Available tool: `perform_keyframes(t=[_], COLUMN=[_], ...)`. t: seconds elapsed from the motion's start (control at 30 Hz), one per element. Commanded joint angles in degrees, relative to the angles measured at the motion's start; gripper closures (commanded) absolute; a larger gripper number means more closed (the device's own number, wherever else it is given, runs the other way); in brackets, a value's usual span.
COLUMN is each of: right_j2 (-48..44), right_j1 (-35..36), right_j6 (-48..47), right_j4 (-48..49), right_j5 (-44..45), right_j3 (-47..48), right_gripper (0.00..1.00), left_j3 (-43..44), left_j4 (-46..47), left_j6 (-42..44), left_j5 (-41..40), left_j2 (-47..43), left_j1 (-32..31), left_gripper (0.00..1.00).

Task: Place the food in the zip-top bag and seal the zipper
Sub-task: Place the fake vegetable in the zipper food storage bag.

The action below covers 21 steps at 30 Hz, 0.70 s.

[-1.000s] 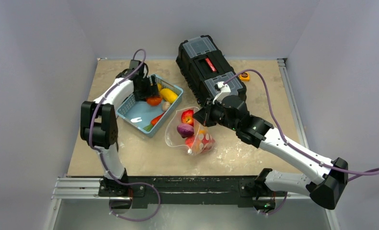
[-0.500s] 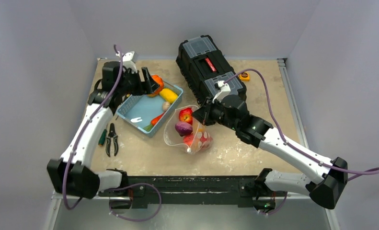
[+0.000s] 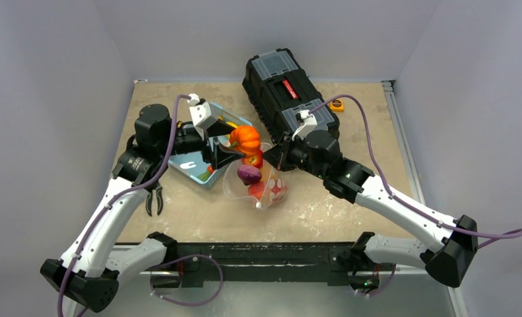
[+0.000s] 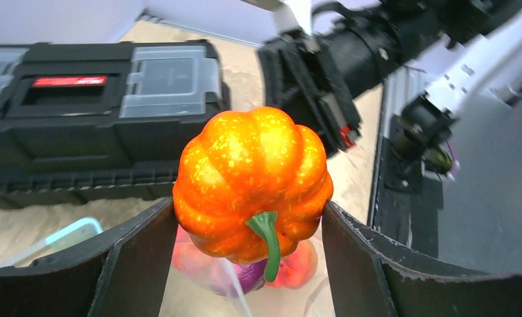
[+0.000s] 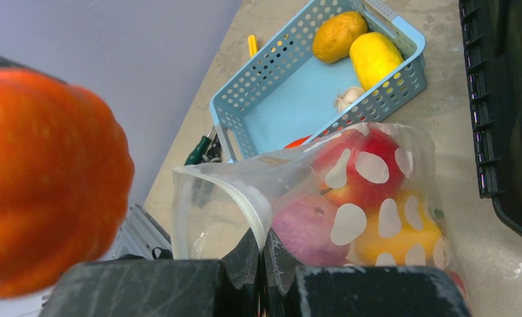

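Note:
My left gripper (image 3: 242, 141) is shut on an orange toy pumpkin (image 3: 247, 136) and holds it in the air just over the open mouth of the zip-top bag (image 3: 258, 188). In the left wrist view the pumpkin (image 4: 253, 178) fills the gap between both fingers, green stem down, with red and purple food in the bag below. My right gripper (image 5: 263, 247) is shut on the bag's white zipper (image 5: 241, 195) and holds the rim up. Inside the bag (image 5: 403, 142) lie a red apple (image 5: 363, 165), a purple piece (image 5: 307, 228) and a yellow piece (image 5: 390, 231).
The blue basket (image 3: 192, 162) left of the bag holds two yellow pieces (image 5: 375, 58) and a garlic bulb (image 5: 348, 99). A black toolbox (image 3: 288, 89) stands behind the bag. Pliers (image 3: 155, 198) lie near the left edge, an orange tape measure (image 3: 337, 104) at the back right.
My left arm has lifted the pumpkin out of the basket and swung it right, over the bag's mouth. The right gripper has kept its hold on the rim.

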Motion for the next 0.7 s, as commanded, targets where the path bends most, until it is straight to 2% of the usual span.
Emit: perform_keyframes(t=[0.0,0.27,0.4,0.67], right_j2=[-1.86,-2.48,-3.15,-3.84], right_j1=[0.18,0.14,0.15,0.13], right_j6=[0.64,0.64,0.64,0.56], right_j4=[4.26,4.63,4.71,4.59], right_j5=[-0.11,-0.29,0.34,-0.26], right_j3=[0.53,0.32,0.15,1.14], right_gripper=[1.0,1.0,1.0,1.0], left_j3=[-1.97,-2.1,-2.0,-0.99], left_j4=[-0.43,-4.9,-6.48,-9.38], left_j6=[10.17,15.86,17.62,19.93], left_j5=[12.55,13.38,13.04,10.41], left_j2=[0.94,3.32,4.27,5.89], left_j1=[-1.52,-3.38,-3.58,-3.63], left_gripper=[0.41,0.4,0.32,0.26])
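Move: From the left hand, which already holds the orange pumpkin, the bag's open mouth lies about 12 cm below, 3 cm back and 2 cm to the right. Inside the bag, the purple onion is some 15 cm down, 1 cm back and 3 cm right; the red apple is 14 cm down, 3 cm ahead and 4 cm right. The basket sits 18 cm ahead and 14 cm left, far below. From the right hand, pinching the rim, the mouth's middle is 5 cm left, 3 cm back and 4 cm lower. Down onto the bag's mouth goes the left hand, about 6 cm, with the pumpkin still gripped; early on it also draws back some 3 cm and to the right about 2 cm while swinging some 15 degrees clockwise, then it sinks almost straight, fingers tipping slightly downward. The right hand keeps the rim pinched and stays nearly in place, lifting about 1 cm at the end. ##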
